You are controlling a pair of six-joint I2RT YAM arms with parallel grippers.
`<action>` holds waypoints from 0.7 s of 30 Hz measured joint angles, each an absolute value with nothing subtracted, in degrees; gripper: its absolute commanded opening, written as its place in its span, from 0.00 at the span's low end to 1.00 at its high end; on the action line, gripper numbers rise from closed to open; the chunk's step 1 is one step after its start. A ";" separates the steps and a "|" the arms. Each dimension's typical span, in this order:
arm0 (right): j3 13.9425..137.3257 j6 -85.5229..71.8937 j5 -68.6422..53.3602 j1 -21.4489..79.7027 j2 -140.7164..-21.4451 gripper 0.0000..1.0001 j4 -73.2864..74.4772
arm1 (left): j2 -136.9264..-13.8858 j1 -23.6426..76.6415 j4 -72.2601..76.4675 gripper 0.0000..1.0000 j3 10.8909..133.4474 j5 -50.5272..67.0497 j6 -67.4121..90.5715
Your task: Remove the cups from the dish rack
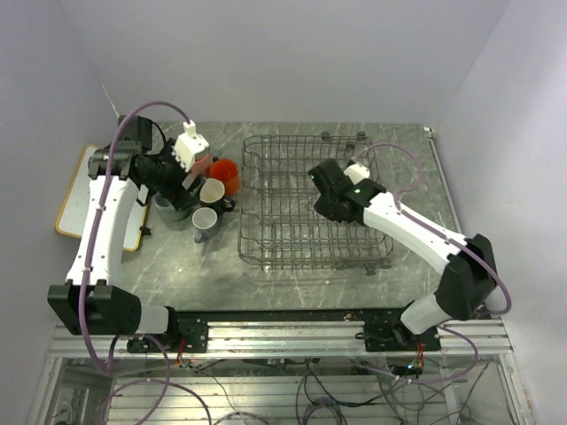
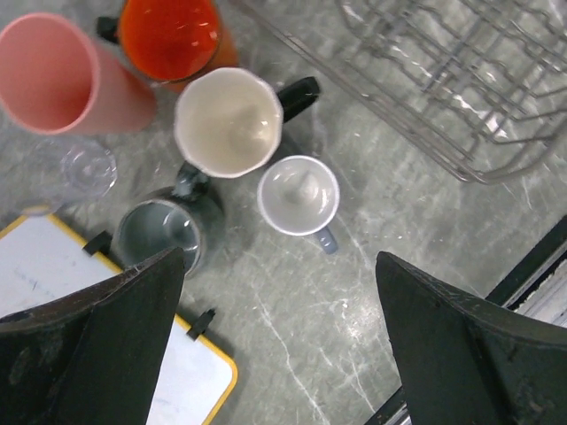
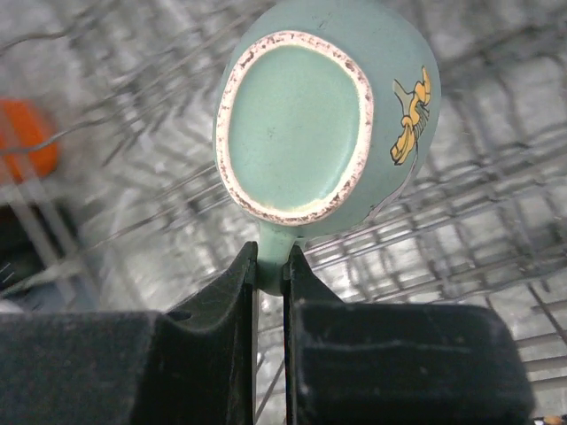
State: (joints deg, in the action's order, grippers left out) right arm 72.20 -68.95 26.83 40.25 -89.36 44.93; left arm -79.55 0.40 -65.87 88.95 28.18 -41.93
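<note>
The mint-green mug (image 3: pixel 297 133) hangs bottom-up over the wires of the dish rack (image 3: pixel 461 221), with my right gripper (image 3: pixel 270 266) shut on its handle. From above, the right gripper (image 1: pixel 319 188) is inside the grey dish rack (image 1: pixel 306 248) and hides the mug. To the left of the rack, several cups stand on the table: a pink tumbler (image 2: pixel 49 75), an orange mug (image 2: pixel 168 31), a black mug with cream inside (image 2: pixel 229 122), a light grey mug (image 2: pixel 299 195), a dark grey mug (image 2: pixel 159 235) and a clear glass (image 2: pixel 87 166). My left gripper (image 2: pixel 279 354) hovers open above them, holding nothing.
A white board with a yellow-wood frame (image 2: pixel 53 292) lies beside the cups at the table's left edge (image 1: pixel 75 190). The rack's near corner (image 2: pixel 478 168) is close to the cup group. Walls close in the table at the back and on both sides.
</note>
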 measured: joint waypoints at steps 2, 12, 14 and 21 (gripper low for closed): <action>72.20 -65.95 23.22 40.21 -86.67 0.00 42.35 | -76.99 2.26 -64.03 0.99 84.58 29.28 -43.35; 73.30 -58.00 -6.44 40.53 -86.50 0.00 30.06 | -62.57 14.57 -49.98 0.99 67.20 34.17 -48.34; 73.03 -58.65 -12.75 40.58 -86.37 0.00 26.02 | -58.43 15.05 -47.13 0.99 65.21 35.09 -50.24; 67.02 -66.70 -30.39 41.04 -85.10 0.00 6.50 | -46.96 15.29 -37.47 0.96 55.77 36.60 -57.91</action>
State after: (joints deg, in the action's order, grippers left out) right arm 67.02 -66.70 -30.39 41.04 -85.10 6.50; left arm -46.96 15.29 -37.47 55.77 36.60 -57.91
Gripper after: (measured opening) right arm 0.077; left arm 0.974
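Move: The mint green cup, held by its handle in the right gripper over the rack, lies about 36 cm to the right of the left hand, 4 cm ahead and 16 cm lower. From the right hand, the open left gripper is some 36 cm left, level and 12 cm up. Below the left hand by about 21 cm stand the blue-grey mug, 4 cm back and straight beneath sideways, and the black mug, 3 cm ahead, 3 cm right. The mint green cup, still pinched by its handle, is carried left and up off to the rack's left side towards the other gripper, about 17 cm across, 12 cm higher and some 7 cm back, as the right wrist swings its down-pointing fingers round to the left. The wide-open left hand comes to meet it, back and right, dipping slightly then rising, its fingers tipping up and turning clockwise towards the cup. ##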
